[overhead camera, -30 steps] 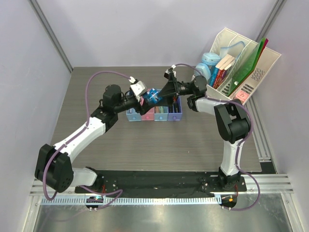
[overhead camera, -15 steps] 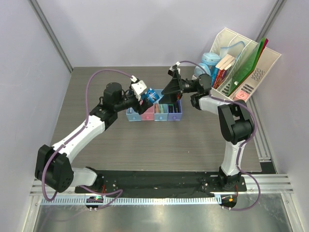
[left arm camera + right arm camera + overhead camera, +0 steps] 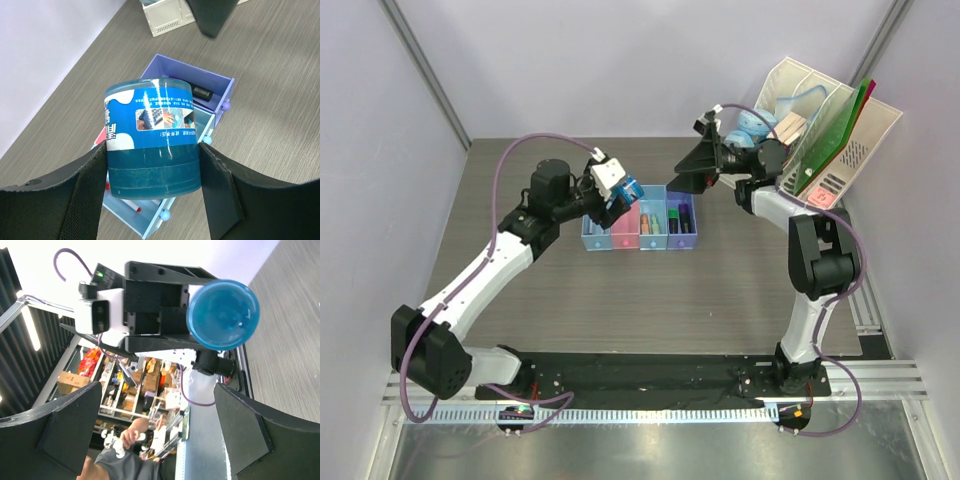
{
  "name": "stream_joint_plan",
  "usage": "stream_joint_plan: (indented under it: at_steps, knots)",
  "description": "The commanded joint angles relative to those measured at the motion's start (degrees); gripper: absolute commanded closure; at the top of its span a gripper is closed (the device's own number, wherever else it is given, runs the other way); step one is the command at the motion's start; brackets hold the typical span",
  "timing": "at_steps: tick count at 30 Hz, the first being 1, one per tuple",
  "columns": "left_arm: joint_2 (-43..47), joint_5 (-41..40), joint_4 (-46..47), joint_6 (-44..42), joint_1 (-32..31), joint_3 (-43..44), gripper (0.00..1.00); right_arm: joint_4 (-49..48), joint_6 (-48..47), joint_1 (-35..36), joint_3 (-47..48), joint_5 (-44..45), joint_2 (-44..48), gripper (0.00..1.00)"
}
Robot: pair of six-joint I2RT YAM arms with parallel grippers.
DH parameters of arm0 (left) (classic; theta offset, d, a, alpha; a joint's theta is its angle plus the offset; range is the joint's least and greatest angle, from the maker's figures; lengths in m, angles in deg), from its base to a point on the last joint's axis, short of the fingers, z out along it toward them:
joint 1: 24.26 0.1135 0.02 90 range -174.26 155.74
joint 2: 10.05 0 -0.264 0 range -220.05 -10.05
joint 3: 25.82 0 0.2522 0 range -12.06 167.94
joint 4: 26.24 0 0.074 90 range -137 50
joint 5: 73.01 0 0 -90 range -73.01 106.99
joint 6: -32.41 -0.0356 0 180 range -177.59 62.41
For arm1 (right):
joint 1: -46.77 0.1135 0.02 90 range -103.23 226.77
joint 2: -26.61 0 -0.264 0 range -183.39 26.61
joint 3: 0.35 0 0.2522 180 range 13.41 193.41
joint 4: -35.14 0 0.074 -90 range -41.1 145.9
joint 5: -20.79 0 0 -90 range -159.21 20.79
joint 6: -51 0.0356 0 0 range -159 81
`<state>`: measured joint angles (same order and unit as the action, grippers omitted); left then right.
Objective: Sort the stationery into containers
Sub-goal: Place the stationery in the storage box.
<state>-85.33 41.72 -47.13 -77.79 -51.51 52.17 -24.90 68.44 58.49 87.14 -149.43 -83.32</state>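
Note:
My left gripper (image 3: 623,193) is shut on the round blue tub (image 3: 628,190), which hangs above the middle of the containers (image 3: 640,238), four joined trays in light blue, pink, light blue and purple. In the left wrist view the tub (image 3: 150,135) sits between both fingers (image 3: 220,190), over a light blue tray (image 3: 150,222) holding a red-capped marker (image 3: 131,206), with the purple tray (image 3: 192,82) beyond. My right gripper (image 3: 695,170) is open and empty, lifted to the right of the trays. The right wrist view looks at the tub's end (image 3: 223,315) from a distance.
The large white slanted file rack (image 3: 840,130) with books and green folders stands at the back right, close behind the right arm. Its base (image 3: 167,17) shows past the purple tray. Highlighters and markers lie in the trays.
The right gripper has drawn back from the tub, up and right toward the rack. The left gripper has kept hold of the tub and shifted slightly left.

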Motion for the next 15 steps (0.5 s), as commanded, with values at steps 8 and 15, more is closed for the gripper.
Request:
stream_joint_plan:
  at_steps: [8, 15]
  knots:
    - [4.4, -6.8, 1.0, 0.6, 0.2, 3.5, 1.0, -14.6, -3.8, -3.5, 7.5, 4.0, 8.1, 0.0]
    - [4.9, -13.3, -0.7, -3.4, 0.2, 4.2, 1.0, 40.6, -51.6, -8.5, 9.8, 10.5, 19.3, 0.0]
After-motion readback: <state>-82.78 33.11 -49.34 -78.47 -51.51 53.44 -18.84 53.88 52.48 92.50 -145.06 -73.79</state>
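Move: The left gripper holds the blue jar; the pink compartment of the storage box lies about 22 cm below it, 2 cm ahead and 1 cm right. Beside the pink one, the pen compartment is 7 cm to its left, the highlighter compartment 6 cm and the purple compartment 13 cm to its right. From the empty right hand, the jar is some 11 cm left and 4 cm lower, and the purple compartment is 27 cm below, 1 cm ahead and 2 cm right. Lift the open right gripper clear, up about 8 cm and rightward about half as far, away from the blue jar, rolling it some 25 degrees about its fingers and swinging it slightly clockwise. Keep the left gripper's hold on the jar and carry it about 3 cm left and up, first rising, then going left and a little forward, with a slight counter-clockwise turn. ##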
